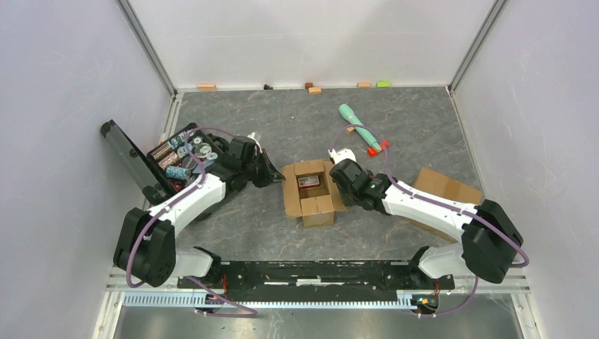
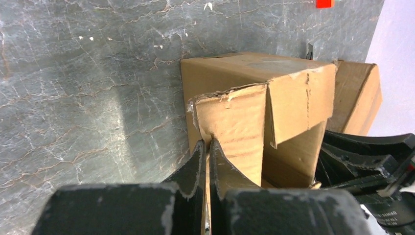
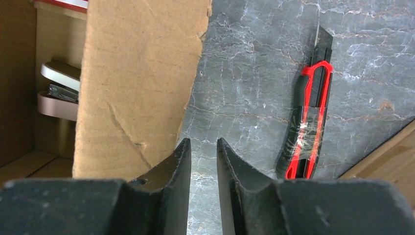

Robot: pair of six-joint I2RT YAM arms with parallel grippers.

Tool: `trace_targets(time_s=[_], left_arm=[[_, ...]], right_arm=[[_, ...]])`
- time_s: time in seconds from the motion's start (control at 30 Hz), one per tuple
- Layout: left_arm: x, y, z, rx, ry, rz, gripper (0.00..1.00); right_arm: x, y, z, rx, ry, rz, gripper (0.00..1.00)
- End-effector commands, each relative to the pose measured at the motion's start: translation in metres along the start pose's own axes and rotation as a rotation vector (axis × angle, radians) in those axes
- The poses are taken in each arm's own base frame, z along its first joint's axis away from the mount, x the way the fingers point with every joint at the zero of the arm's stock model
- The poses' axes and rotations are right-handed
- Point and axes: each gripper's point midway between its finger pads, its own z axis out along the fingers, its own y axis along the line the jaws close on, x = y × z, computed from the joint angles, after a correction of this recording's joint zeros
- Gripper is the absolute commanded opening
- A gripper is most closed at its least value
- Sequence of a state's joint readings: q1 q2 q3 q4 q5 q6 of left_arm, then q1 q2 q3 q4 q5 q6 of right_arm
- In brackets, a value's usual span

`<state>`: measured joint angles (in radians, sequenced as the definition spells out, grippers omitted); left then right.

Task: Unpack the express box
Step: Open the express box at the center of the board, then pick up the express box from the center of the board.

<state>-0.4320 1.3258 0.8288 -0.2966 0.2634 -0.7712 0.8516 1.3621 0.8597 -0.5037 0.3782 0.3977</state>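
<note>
The express box (image 1: pixel 311 189) is brown cardboard and stands open in the middle of the table, flaps spread, with a red-labelled item (image 1: pixel 311 181) inside. My left gripper (image 1: pixel 274 174) is at the box's left side, and in the left wrist view it (image 2: pixel 206 144) is shut on the edge of a torn cardboard flap (image 2: pixel 235 117). My right gripper (image 1: pixel 337 169) is at the box's right side. In the right wrist view it (image 3: pixel 201 144) stands slightly open over bare table, just right of the right flap (image 3: pixel 137 73), with nothing between its fingers. Flat pink and white items (image 3: pixel 56 88) show inside the box.
A red and black utility knife (image 3: pixel 309 127) lies right of the box, beside a green tube-shaped thing (image 1: pixel 357 120). A closed cardboard box (image 1: pixel 445 187) lies at the right. An open black case (image 1: pixel 176 155) of small parts sits at the left. Small blocks line the back wall.
</note>
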Motion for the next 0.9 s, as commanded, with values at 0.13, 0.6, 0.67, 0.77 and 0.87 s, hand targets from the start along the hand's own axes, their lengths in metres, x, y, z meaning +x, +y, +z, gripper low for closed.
trace_targets(time_s=[0.13, 0.6, 0.67, 0.77, 0.87], left_arm=[[0.016, 0.004, -0.005, 0.017, 0.003, -0.108, 0.02], [0.003, -0.059, -0.043, 0.224, -0.004, -0.208, 0.02], [0.004, -0.06, -0.043, 0.227, -0.003, -0.208, 0.02], [0.005, -0.06, -0.044, 0.23, 0.002, -0.208, 0.02], [0.005, -0.06, -0.044, 0.231, 0.0, -0.205, 0.02]], right_arm=[[-0.069, -0.02, -0.049, 0.087, -0.164, 0.007, 0.41], [-0.106, 0.095, -0.118, -0.081, -0.312, -0.154, 0.68], [-0.105, 0.113, -0.121, -0.094, -0.324, -0.172, 0.69], [-0.102, 0.134, -0.118, -0.109, -0.321, -0.19, 0.7], [-0.095, 0.144, -0.103, -0.083, -0.294, -0.214, 0.68]])
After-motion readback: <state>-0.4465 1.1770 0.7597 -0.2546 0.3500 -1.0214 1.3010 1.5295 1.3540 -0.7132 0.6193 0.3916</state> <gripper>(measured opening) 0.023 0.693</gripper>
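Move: The express box's middle lies about 9 cm to the right hand's left, 3 cm ahead and 5 cm below; its right flap is only 3 cm left and 3 cm ahead. The left flap lies some 15 cm left and 3 cm ahead, about level in height. The red utility knife is about 9 cm right, 4 cm ahead and 8 cm down. From the left hand, the box's middle lies 9 cm right, 3 cm back, 6 cm down. Rising some 14 cm off the folded-out right flap, with a slight forward drift, the right hand then swings about 14 cm left and 5 cm back, over the box towards the left flap's near end, sinking a little at the end; its fingers spread wide and it turns roughly 20 degrees counter-clockwise. The left hand, fingers shut, presses the left flap down another centimetre, then rises about 5 cm and draws back, its tips still at the flap's edge. ##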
